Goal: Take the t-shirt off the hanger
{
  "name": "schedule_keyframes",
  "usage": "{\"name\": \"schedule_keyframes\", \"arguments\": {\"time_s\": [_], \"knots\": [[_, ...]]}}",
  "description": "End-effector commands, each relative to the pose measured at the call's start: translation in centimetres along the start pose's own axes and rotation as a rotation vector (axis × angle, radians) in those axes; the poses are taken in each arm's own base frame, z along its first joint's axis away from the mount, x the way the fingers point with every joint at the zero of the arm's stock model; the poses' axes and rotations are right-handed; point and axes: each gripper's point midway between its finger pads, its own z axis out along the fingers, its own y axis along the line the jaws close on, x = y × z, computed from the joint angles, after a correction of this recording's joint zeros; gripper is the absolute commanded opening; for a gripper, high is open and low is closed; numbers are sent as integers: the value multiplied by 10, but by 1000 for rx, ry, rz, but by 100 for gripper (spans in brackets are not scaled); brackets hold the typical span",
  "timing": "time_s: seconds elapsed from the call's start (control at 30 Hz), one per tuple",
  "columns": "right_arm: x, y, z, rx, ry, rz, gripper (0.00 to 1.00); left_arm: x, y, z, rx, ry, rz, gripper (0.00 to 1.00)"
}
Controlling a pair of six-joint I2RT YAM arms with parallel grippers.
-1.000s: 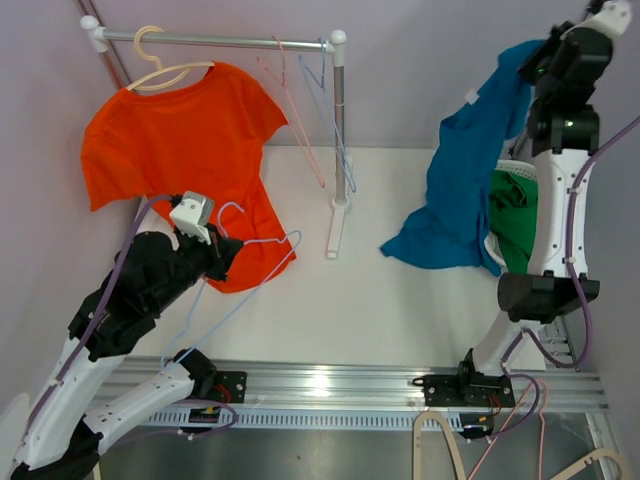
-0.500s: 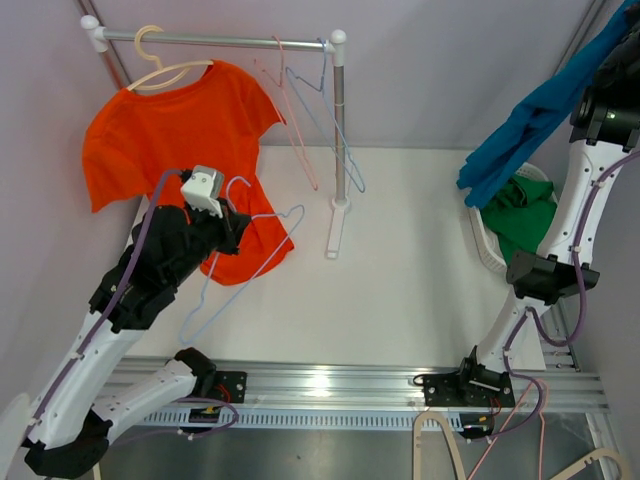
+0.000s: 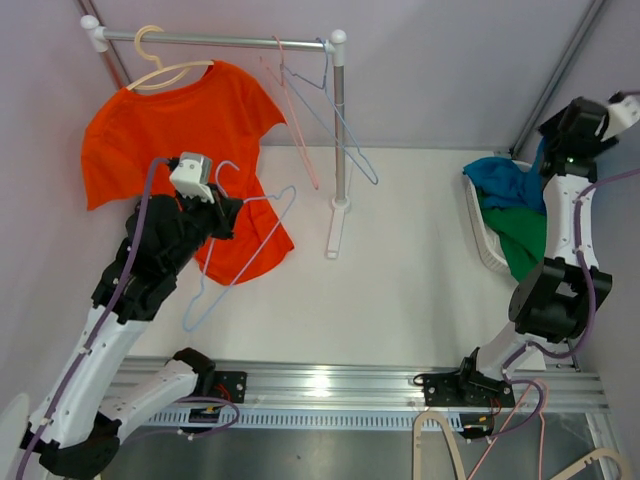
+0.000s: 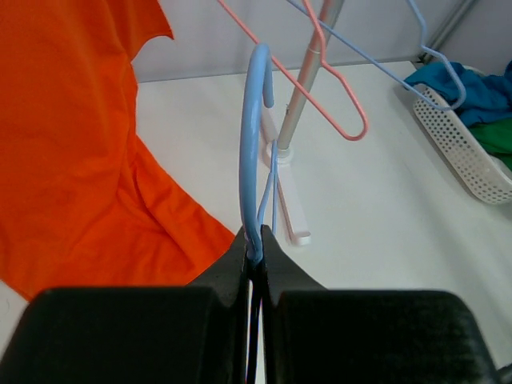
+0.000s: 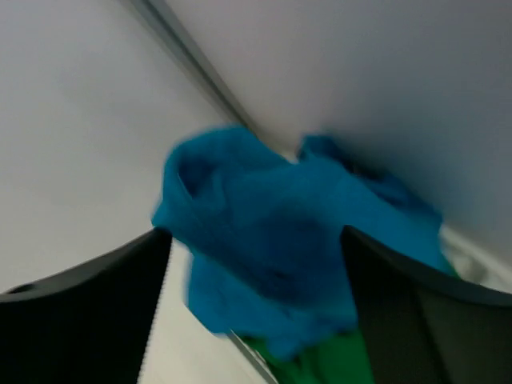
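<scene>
An orange t-shirt (image 3: 170,130) hangs on a cream hanger (image 3: 160,65) from the rack rail (image 3: 215,40) at the back left; it also shows in the left wrist view (image 4: 72,160). My left gripper (image 3: 225,215) (image 4: 258,244) is shut on the neck of a bare light-blue hanger (image 3: 240,250) (image 4: 254,120), held in front of the orange shirt's hem. My right gripper (image 3: 558,152) (image 5: 252,236) is open and empty above a blue t-shirt (image 3: 505,180) (image 5: 280,240), which lies in the white basket (image 3: 480,235).
A pink hanger (image 3: 295,120) (image 4: 320,64) and a light-blue hanger (image 3: 340,130) (image 4: 432,48) hang at the rail's right end by the rack's upright pole (image 3: 340,130) (image 4: 308,80). A green garment (image 3: 525,240) lies in the basket under the blue one.
My right arm swung the blue t-shirt up and over to the basket and let it go; the jaws now stand open. My left arm raised the light-blue hanger toward the rack.
</scene>
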Motion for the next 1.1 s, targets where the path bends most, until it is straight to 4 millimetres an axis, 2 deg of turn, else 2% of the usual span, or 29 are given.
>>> {"name": "schedule_keyframes", "arguments": {"time_s": [0.0, 0.1, 0.17, 0.23, 0.27, 0.3, 0.33, 0.37, 0.4, 0.43, 0.47, 0.5, 0.57, 0.6, 0.63, 0.7, 0.73, 0.8, 0.93, 1.0, 1.03, 1.07], "knots": [[26, -12, -20, 8, 94, 24, 99, -34, 7, 0, -14, -71, -16, 1], [-3, -8, -36, 27, 35, 2, 100, -41, 23, 10, -60, -76, -47, 1], [-40, 5, -55, -1, -49, -20, 100, -53, 37, 20, -99, -92, -69, 1], [-57, 20, -72, -36, -75, -42, 99, -63, 44, 29, -117, -109, -80, 1], [-74, 31, -89, -74, -100, -52, 100, -80, 47, 36, -126, -130, -71, 1], [-84, 34, -96, -94, -116, -53, 100, -84, 48, 41, -129, -132, -62, 1], [-86, 43, -106, -128, -118, -56, 99, -97, 48, 43, -132, -154, -55, 1], [-98, 47, -122, -158, -139, -46, 100, -110, 48, 44, -138, -177, -50, 1], [-102, 50, -132, -179, -150, -37, 100, -110, 50, 56, -140, -164, -37, 1], [-103, 54, -140, -202, -155, -30, 100, -124, 48, 58, -129, -203, -26, 1], [-95, 52, -142, -209, -144, -33, 100, -130, 47, 61, -122, -220, -19, 1], [-108, 55, -159, -254, -183, -14, 99, -139, 46, 63, -116, -236, 0, 1], [-109, 54, -167, -278, -195, -15, 99, -139, 49, 78, -119, -227, 24, 1], [-107, 51, -171, -279, -194, -25, 99, -149, 49, 78, -121, -249, 46, 1], [-107, 50, -173, -279, -191, -30, 99, -148, 51, 88, -125, -242, 55, 1], [-105, 46, -176, -275, -182, -40, 100, -162, 51, 93, -130, -285, 70, 1], [-106, 46, -181, -289, -183, -39, 100, -160, 53, 103, -134, -281, 74, 1], [-102, 45, -184, -304, -179, -41, 99, -181, 58, 104, -177, -344, 93, 1], [-110, 44, -190, -313, -211, -30, 99, -213, 60, 120, -199, -423, 151, 1], [-113, 45, -192, -316, -214, -33, 99, -209, 70, 134, -246, -374, 181, 1], [-115, 45, -194, -318, -220, -32, 100, -243, 65, 119, -251, -441, 186, 1], [-116, 45, -194, -318, -221, -31, 100, -225, 72, 145, -263, -364, 201, 1]]}}
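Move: The left gripper holds the empty blue hanger. The rail spot it is bound for lies about 30 cm ahead, 3 cm left and 19 cm above. The orange t-shirt's middle is some 20 cm ahead, 9 cm left and 3 cm below; the pink hanger about 24 cm ahead, 12 cm right and 8 cm above. From the right gripper, the basket's middle is roughly 4 cm back, 5 cm left and 28 cm below, the blue t-shirt about level ahead, 5 cm left and 20 cm below. Bring the left gripper about 20 cm forward and 14 cm up towards the rail, edging left at first, tipping the fingers up and turning a little counter-clockwise while keeping hold of the hanger. Dip the right gripper some 8 cm towards the basket as it opens fully, then lift it well clear of the blue t-shirt, drawing back and left, and lower it slightly at the end. ##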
